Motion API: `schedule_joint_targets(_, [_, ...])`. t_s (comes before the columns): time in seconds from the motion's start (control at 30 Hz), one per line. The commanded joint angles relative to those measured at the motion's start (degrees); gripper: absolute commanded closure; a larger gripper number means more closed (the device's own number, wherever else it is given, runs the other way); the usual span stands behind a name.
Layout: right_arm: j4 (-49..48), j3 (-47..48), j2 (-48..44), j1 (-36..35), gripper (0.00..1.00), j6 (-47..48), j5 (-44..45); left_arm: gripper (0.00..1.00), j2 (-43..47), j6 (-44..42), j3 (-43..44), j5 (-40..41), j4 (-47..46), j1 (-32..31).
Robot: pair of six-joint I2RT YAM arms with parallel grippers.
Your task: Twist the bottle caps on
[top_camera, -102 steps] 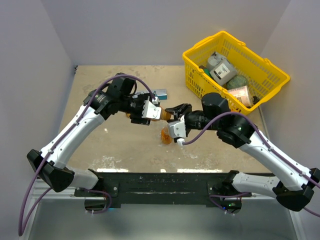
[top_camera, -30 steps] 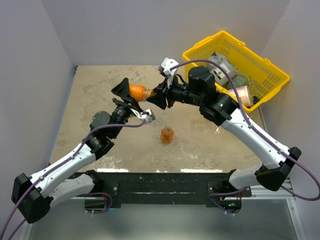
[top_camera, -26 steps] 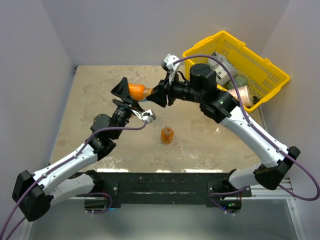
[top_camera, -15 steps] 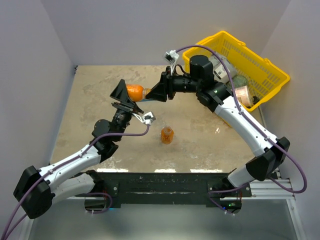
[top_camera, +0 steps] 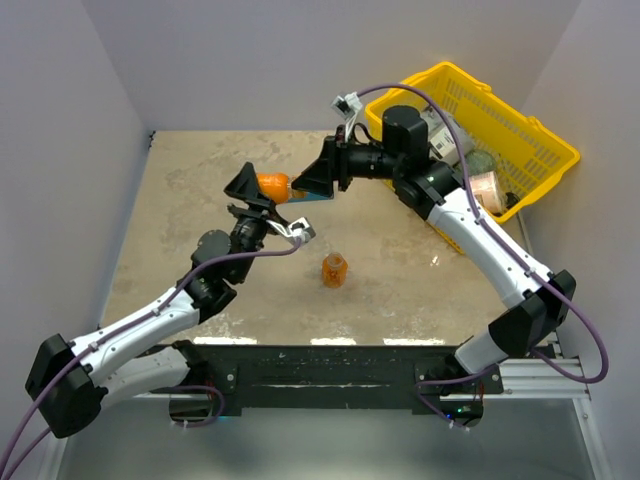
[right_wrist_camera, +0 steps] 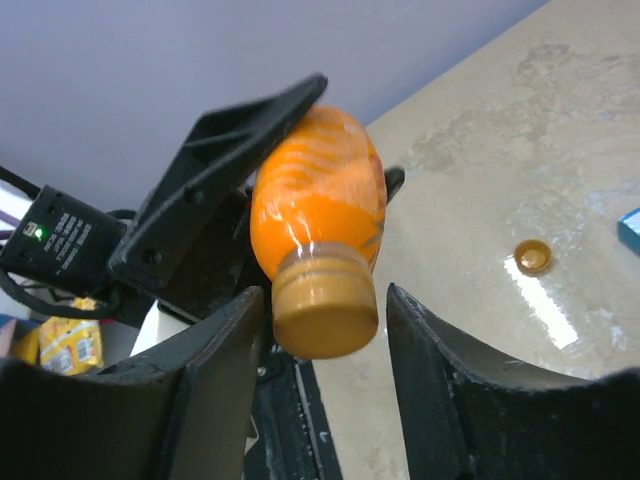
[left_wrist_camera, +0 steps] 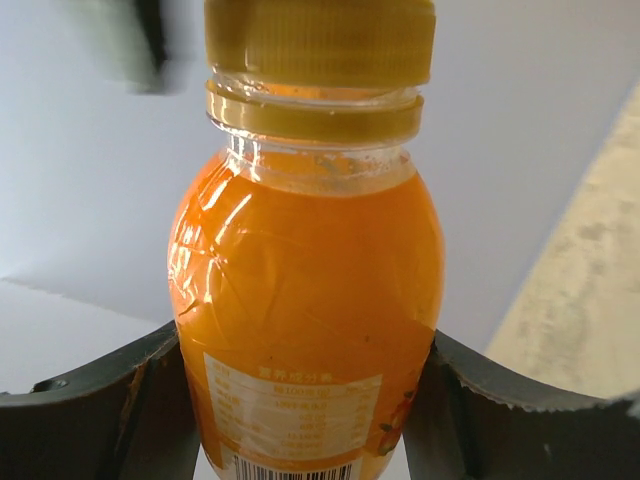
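My left gripper (top_camera: 262,193) (left_wrist_camera: 305,400) is shut on the body of an orange bottle (top_camera: 272,186) (left_wrist_camera: 305,280) (right_wrist_camera: 320,200), held in the air over the table's back middle with its neck pointing right. A brownish-orange cap (left_wrist_camera: 320,40) (right_wrist_camera: 322,305) sits on that neck. My right gripper (top_camera: 308,184) (right_wrist_camera: 325,300) stands open around the cap, with a gap showing at the right finger. A second small orange bottle (top_camera: 334,270) stands upright on the table below. A loose cap (right_wrist_camera: 531,256) lies on the table.
A yellow basket (top_camera: 545,150) with several items sits at the back right, just behind my right arm. The corner of a blue box (right_wrist_camera: 630,230) lies on the table near the loose cap. Grey walls close in the left, back and right.
Both arms have carried the bottle a little up and back from well above the table's middle. In the last half second the right jaws have spread away from the cap; the left grip has stayed as it was.
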State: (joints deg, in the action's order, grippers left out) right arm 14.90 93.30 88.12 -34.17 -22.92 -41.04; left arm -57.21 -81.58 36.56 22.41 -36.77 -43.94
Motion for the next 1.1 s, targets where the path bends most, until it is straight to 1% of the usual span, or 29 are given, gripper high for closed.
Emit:
schedule_joint_targets(0.0, [-3.5,6.2,-2.2,2.3,0.34,1.2,4.0,1.00,1.5,12.4,1.4,0.4,16.2,0.0])
schedule_joint_targets(0.03, [-3.0,7.4,-2.3,3.3,0.31,1.3,4.4,1.00,1.6,14.0,1.4,0.5,17.8,0.2])
schedule_joint_targets(0.07, [-1.7,8.7,-2.2,3.9,0.28,1.6,4.5,1.00,1.6,17.2,1.5,0.0,21.3,0.6])
schedule_joint_targets(0.1, [-0.7,11.6,-2.2,4.3,0.25,3.0,4.7,1.00,1.7,18.8,1.5,-0.4,22.4,0.8])
schedule_joint_targets(0.13, [0.3,12.9,-2.2,5.1,0.24,4.0,4.9,1.00,1.8,20.7,1.7,-0.8,23.4,1.2])
schedule_joint_targets(0.2, [1.9,14.5,-2.8,5.9,0.23,7.2,4.9,1.00,1.7,26.6,2.8,-3.4,28.2,2.7])
schedule_joint_targets(0.23, [2.5,14.4,-3.3,6.6,0.23,8.9,4.7,1.00,1.2,29.0,4.9,-5.1,30.1,3.5])
schedule_joint_targets(0.27, [3.2,13.7,-4.0,6.9,0.23,11.5,3.4,1.00,1.0,34.2,6.6,-11.3,35.4,5.9])
schedule_joint_targets(0.3, [3.6,11.1,-6.1,7.1,0.23,19.2,2.5,1.00,0.7,36.8,8.6,-16.0,39.3,7.4])
schedule_joint_targets(0.33, [4.5,9.6,-7.4,7.2,0.23,25.0,1.5,1.00,0.2,40.3,12.6,-21.0,42.3,9.0])
schedule_joint_targets(0.37, [7.6,7.9,-8.7,7.0,0.23,31.1,-0.9,1.00,0.0,41.2,14.3,-30.8,47.0,11.1])
schedule_joint_targets(0.4, [9.7,4.5,-10.1,7.1,0.24,43.9,-0.9,1.00,-0.1,41.3,15.8,-35.5,49.2,11.6])
schedule_joint_targets(0.43, [11.5,2.6,-12.3,7.1,0.24,48.9,-0.5,1.00,-0.1,40.1,18.4,-40.2,51.3,11.9])
schedule_joint_targets(0.47, [16.2,1.2,-13.1,7.0,0.25,53.8,0.3,1.00,-0.4,39.3,19.7,-48.1,55.5,12.0])
schedule_joint_targets(0.5, [19.9,0.1,-13.5,7.0,0.26,65.2,0.7,1.00,-0.9,38.4,21.1,-51.7,58.0,12.0])
schedule_joint_targets(0.53, [23.5,-0.2,-14.1,7.0,0.27,70.4,0.8,1.00,-3.0,37.6,24.9,-54.9,61.0,12.0])
schedule_joint_targets(0.57, [29.1,-0.6,-14.5,7.1,0.28,74.6,0.7,1.00,-4.6,36.3,27.2,-60.5,67.5,12.0])
schedule_joint_targets(0.6, [31.1,-1.3,-14.9,7.1,0.28,80.3,0.1,1.00,-8.3,35.5,32.0,-62.8,71.1,12.0])
schedule_joint_targets(0.63, [32.8,-1.6,-15.5,6.9,0.28,82.4,-0.3,1.00,-10.3,34.7,34.3,-64.9,74.5,12.0])
schedule_joint_targets(0.67, [35.1,-1.8,-16.4,6.6,0.27,84.0,-0.4,1.00,-12.1,32.8,36.4,-68.3,81.0,12.0])
schedule_joint_targets(0.7, [36.0,-2.1,-17.0,6.1,0.26,86.6,-0.4,1.00,-15.2,32.1,38.2,-69.6,83.4,12.0])
schedule_joint_targets(0.73, [37.0,-2.2,-17.4,4.7,0.25,88.4,-0.3,1.00,-16.3,31.9,40.7,-70.5,85.0,12.0])
schedule_joint_targets(0.8, [40.5,-2.6,-18.8,2.4,0.23,94.1,1.2,1.00,-17.9,31.8,42.1,-71.8,87.0,12.0])
schedule_joint_targets(0.83, [41.0,-2.9,-19.2,-0.3,0.23,95.2,3.2,1.00,-18.0,32.0,42.5,-71.9,87.0,12.0])
schedule_joint_targets(0.9, [40.8,-4.2,-20.7,-3.5,0.22,97.1,4.6,1.00,-18.1,32.5,42.5,-71.6,86.0,12.0])
schedule_joint_targets(1.07, [40.6,-4.8,-21.8,-7.1,0.22,98.7,5.9,1.00,-18.5,33.2,43.2,-71.2,86.3,12.0])
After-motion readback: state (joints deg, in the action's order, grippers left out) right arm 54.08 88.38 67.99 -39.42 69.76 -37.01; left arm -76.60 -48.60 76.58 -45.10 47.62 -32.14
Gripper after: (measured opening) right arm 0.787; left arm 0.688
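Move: Just beyond the right hand's tips, about 2 cm to its left and level with it, is the bottle cap, with the opening fingers still either side of it. The uncapped bottle stands roughly 14 cm back, 5 cm right and 20 cm lower; the blue box lies some 7 cm ahead, 3 cm left and 23 cm below. From the left hand, which holds the bottle body, the cap is about 8 cm right and 2 cm back. Opening wider, the right hand backs off the cap, lifting some 10 cm and going right, then sinks and draws back with its wrist rolling about 80 degrees, jaws open towards the cap again. The left hand keeps its hold on the bottle, drops about 11 cm while its fingers tip down some 80 degrees, then swings back and right. ##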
